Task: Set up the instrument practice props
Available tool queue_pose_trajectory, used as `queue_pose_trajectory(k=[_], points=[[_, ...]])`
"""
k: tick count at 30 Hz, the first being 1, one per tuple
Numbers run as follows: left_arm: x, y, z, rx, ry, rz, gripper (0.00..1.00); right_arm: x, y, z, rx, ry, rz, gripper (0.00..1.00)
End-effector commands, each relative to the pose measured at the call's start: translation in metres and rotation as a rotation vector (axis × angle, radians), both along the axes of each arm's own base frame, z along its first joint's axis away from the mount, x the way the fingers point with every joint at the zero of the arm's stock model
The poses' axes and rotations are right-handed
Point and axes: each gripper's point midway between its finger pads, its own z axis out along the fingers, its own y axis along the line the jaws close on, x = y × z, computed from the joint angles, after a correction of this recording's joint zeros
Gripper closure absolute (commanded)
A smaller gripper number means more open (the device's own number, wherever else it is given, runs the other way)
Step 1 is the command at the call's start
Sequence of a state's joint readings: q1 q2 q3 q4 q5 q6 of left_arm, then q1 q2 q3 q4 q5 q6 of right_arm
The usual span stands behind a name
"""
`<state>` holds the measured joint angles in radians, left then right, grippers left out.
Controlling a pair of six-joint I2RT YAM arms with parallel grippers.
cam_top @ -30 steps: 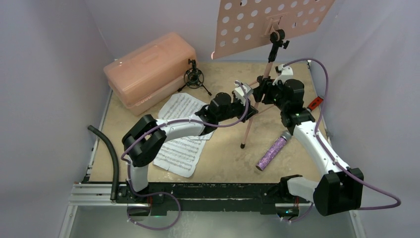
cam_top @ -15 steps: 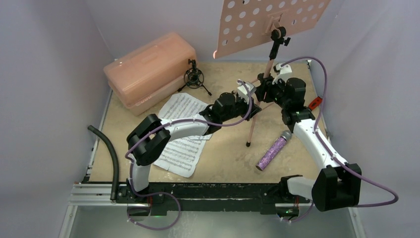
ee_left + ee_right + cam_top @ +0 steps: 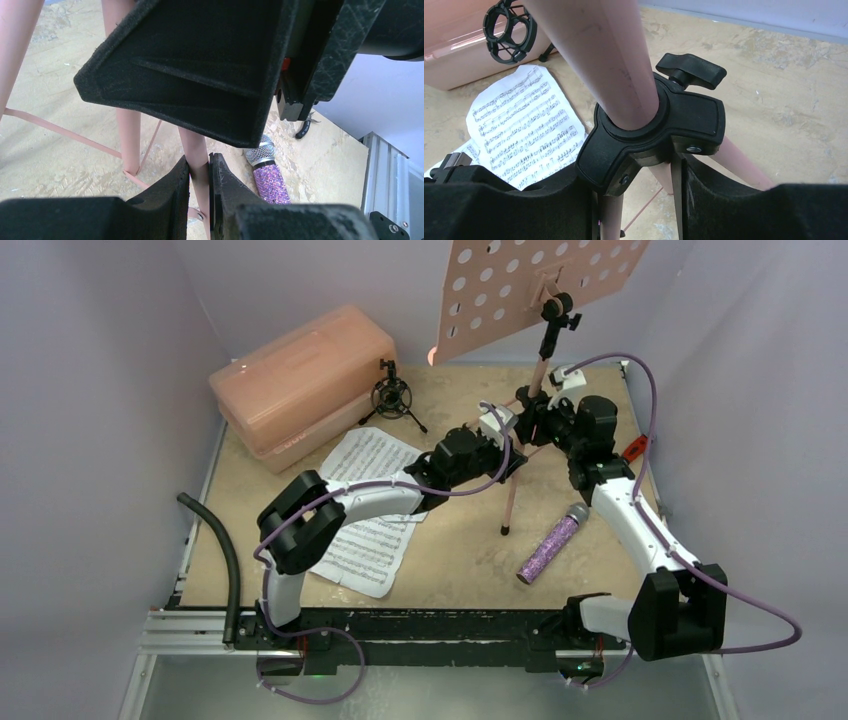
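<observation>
The pink music stand (image 3: 530,290) stands upright at the back right, its perforated desk high up. My left gripper (image 3: 510,455) is shut on one thin tripod leg (image 3: 195,145), which is pinched between its pads. My right gripper (image 3: 530,415) grips the black leg hub (image 3: 659,130) at the foot of the pole, one finger against each side. The glittery purple microphone (image 3: 550,543) lies on the table by the right arm. Two sheet-music pages (image 3: 365,515) lie partly under my left arm. The black shock-mount tripod (image 3: 391,397) stands in front of the case.
A big pink plastic case (image 3: 300,380) fills the back left corner. A black hose (image 3: 225,550) curves along the left edge. A red-handled tool (image 3: 637,448) lies by the right wall, behind my right arm.
The held leg's foot has swung a little to the right with my left gripper. The desk has shifted slightly, and my right jaws have closed in on the hub.
</observation>
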<state>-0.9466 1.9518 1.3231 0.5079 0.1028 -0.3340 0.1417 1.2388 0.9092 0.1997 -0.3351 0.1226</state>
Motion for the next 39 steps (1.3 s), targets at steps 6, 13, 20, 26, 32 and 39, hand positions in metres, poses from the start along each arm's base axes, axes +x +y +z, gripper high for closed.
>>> queue_pose_trajectory(k=[6,13,20,26,32,39], points=[[-0.048,-0.023,0.032,-0.063,-0.057,-0.155,1.0,-0.025,0.043,0.035,0.03,-0.132,0.259,1.0],[-0.052,-0.017,0.037,-0.066,-0.074,-0.162,0.8,-0.033,0.04,0.023,0.0,-0.102,0.262,1.0],[-0.051,0.0,0.042,-0.037,-0.106,-0.123,0.53,-0.035,0.034,0.02,-0.021,-0.1,0.238,1.0],[-0.045,0.027,0.042,0.014,-0.126,-0.068,0.45,-0.034,0.032,0.018,-0.031,-0.096,0.224,1.0],[-0.024,0.069,0.042,0.037,-0.149,-0.049,0.44,-0.035,0.031,0.017,-0.037,-0.096,0.225,1.0],[0.017,0.106,0.046,0.066,-0.264,-0.078,0.45,-0.04,0.032,0.015,-0.032,-0.088,0.232,1.0]])
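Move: The stand's front leg is already between the left fingers. The leg collar lies roughly 8 cm ahead of that hand, 3 cm to its right and 8 cm above; the microphone is about 18 cm back, 12 cm right and 18 cm down, and the upper music sheet level with it, some 27 cm left and 19 cm down. The right hand already grips the collar, whose middle is about 1 cm ahead, 1 cm left and 2 cm above. The stand's front leg comes free as the left fingers open to about half and that hand draws back some 4 cm, then swings about 10 cm left, rising slightly and curving forward again. Meanwhile the right hand keeps its grip on the leg collar, easing the stand back and left about 3 cm with a slight counter-clockwise turn, then holds still. ##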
